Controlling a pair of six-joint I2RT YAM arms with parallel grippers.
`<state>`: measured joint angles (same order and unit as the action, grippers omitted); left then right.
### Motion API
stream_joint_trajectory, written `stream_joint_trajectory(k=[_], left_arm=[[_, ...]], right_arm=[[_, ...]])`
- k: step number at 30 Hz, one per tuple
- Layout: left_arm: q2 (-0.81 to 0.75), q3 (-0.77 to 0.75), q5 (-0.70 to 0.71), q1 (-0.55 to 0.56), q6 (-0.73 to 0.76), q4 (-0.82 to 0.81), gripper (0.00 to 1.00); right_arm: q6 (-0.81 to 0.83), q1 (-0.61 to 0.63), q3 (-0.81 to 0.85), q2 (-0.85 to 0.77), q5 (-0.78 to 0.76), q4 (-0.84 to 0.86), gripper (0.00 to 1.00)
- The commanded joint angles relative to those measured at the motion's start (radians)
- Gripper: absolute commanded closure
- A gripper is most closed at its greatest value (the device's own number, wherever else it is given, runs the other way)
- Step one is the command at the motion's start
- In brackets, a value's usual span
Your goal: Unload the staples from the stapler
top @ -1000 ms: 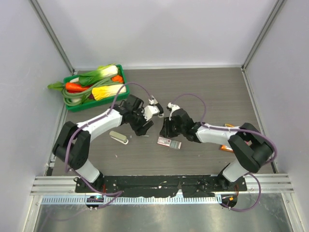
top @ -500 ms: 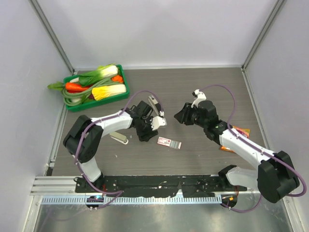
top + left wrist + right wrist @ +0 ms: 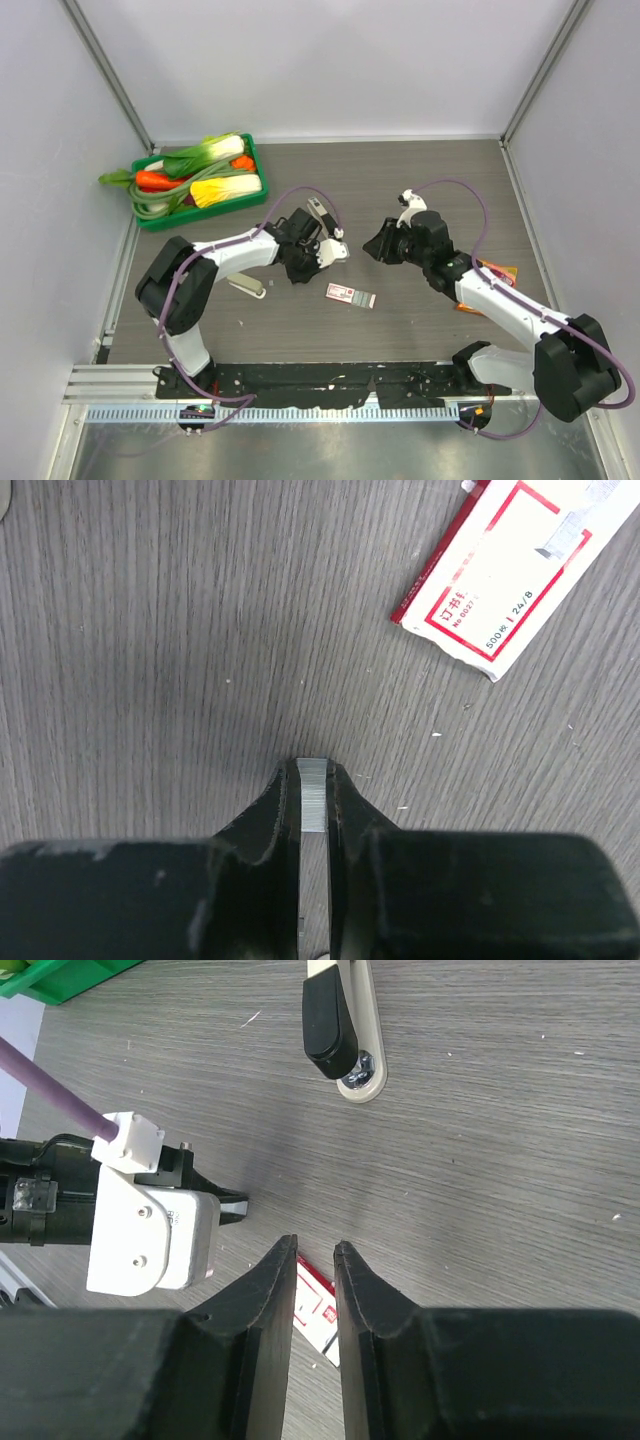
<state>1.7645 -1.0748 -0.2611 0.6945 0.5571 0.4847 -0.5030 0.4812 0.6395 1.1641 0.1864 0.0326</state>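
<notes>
A short grey strip of staples (image 3: 315,795) is pinched between the fingertips of my left gripper (image 3: 315,770), which points down at the table, left of the pink-and-white box (image 3: 510,575). From above, the left gripper (image 3: 298,270) sits just in front of the slim stapler (image 3: 318,212), which lies on the table with its black end (image 3: 330,1020) toward me in the right wrist view. My right gripper (image 3: 315,1245) hovers apart from the stapler, its jaws a narrow gap apart with nothing between them; in the top view the right gripper (image 3: 373,245) is right of the left one.
A green tray (image 3: 150,215) of toy vegetables stands at the back left. A beige rounded stapler-like thing (image 3: 245,284) lies left of the left gripper. The printed box (image 3: 350,295) lies in front of both grippers. An orange packet (image 3: 495,272) lies under the right arm.
The right gripper has pulled back to the right, away from the left gripper and stapler. The left gripper has shifted slightly right and stays shut on the strip.
</notes>
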Motion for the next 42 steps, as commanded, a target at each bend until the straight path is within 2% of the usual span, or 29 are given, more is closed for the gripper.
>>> stream_joint_trajectory(k=[1, 5, 7, 8, 10, 12, 14, 15, 16, 17, 18, 19, 21, 22, 23, 24, 27, 32, 42], left_arm=[[-0.045, -0.039, -0.003, 0.004, -0.054, 0.061, 0.99], [-0.1, -0.17, -0.122, -0.059, -0.196, 0.162, 1.0], [-0.115, -0.282, -0.263, -0.133, -0.27, 0.201, 1.0], [-0.119, -0.345, -0.321, -0.16, -0.358, 0.204, 1.0], [-0.134, -0.385, -0.467, -0.233, -0.446, 0.168, 1.0], [-0.148, -0.401, -0.606, -0.289, -0.613, 0.109, 1.0], [-0.168, -0.372, -0.676, -0.319, -0.75, -0.038, 1.0], [-0.175, -0.352, -0.714, -0.337, -0.905, -0.104, 1.0], [-0.183, -0.327, -0.769, -0.345, -0.993, -0.27, 1.0], [-0.189, -0.271, -0.797, -0.351, -1.081, -0.364, 1.0], [-0.188, -0.246, -0.814, -0.354, -1.255, -0.453, 1.0], [-0.188, -0.226, -0.832, -0.354, -1.32, -0.594, 1.0], [-0.18, -0.169, -0.842, -0.352, -1.521, -0.729, 1.0], [-0.177, -0.148, -0.845, -0.354, -1.589, -0.876, 1.0], [-0.172, -0.114, -0.842, -0.352, -1.631, -0.934, 1.0], [-0.171, -0.106, -0.84, -0.354, -1.658, -0.968, 1.0], [-0.162, -0.099, -0.842, -0.354, -1.691, -1.0, 1.0], [-0.149, -0.074, -0.845, -0.352, -1.75, -1.071, 1.0], [-0.138, -0.04, -0.846, -0.352, -1.743, -1.077, 1.0]], right_arm=[[-0.003, -0.007, 0.008, -0.035, 0.024, 0.026, 0.73], [-0.015, -0.007, 0.003, -0.041, 0.056, 0.049, 0.73], [-0.029, -0.01, -0.007, -0.05, 0.077, 0.082, 0.71], [-0.035, -0.01, -0.017, -0.056, 0.109, 0.098, 0.68], [-0.064, -0.013, -0.026, -0.061, 0.149, 0.159, 0.65], [-0.092, -0.016, -0.035, -0.061, 0.211, 0.237, 0.61], [-0.144, -0.018, -0.041, -0.051, 0.273, 0.303, 0.57], [-0.169, -0.018, -0.04, -0.046, 0.289, 0.364, 0.57], [-0.186, -0.019, -0.038, -0.04, 0.307, 0.395, 0.55], [-0.222, -0.02, -0.035, -0.026, 0.318, 0.427, 0.54], [-0.245, -0.021, -0.035, -0.021, 0.332, 0.488, 0.54], [-0.267, -0.024, -0.035, -0.012, 0.337, 0.527, 0.53], [-0.347, -0.026, -0.035, 0.014, 0.36, 0.648, 0.52], [-0.377, -0.027, -0.034, 0.026, 0.367, 0.689, 0.52], [-0.435, -0.029, -0.031, 0.04, 0.378, 0.734, 0.51], [-0.465, -0.029, -0.028, 0.07, 0.386, 0.812, 0.51], [-0.511, -0.03, -0.005, 0.111, 0.4, 0.877, 0.51], [-0.523, -0.032, 0.022, 0.134, 0.394, 0.894, 0.51], [-0.549, -0.03, 0.075, 0.181, 0.386, 0.937, 0.52]])
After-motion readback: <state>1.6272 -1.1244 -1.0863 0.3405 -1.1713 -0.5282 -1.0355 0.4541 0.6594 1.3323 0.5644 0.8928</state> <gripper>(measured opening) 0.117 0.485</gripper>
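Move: The left hand already has the staples between its fingertips at the table; the right fingers they are taken to wait about 15 cm to its right, 1 cm ahead and some 12 cm higher. From the left hand the staple box lies 12 cm right, 4 cm back, and the black-ended stapler 15 cm ahead, 5 cm right. From the right hand the staples are 15 cm left, 1 cm back, 12 cm below. Left lifts the pinched staples some 28 cm, tilting towards the right hand, which rises 15 cm, moves left, opens. ##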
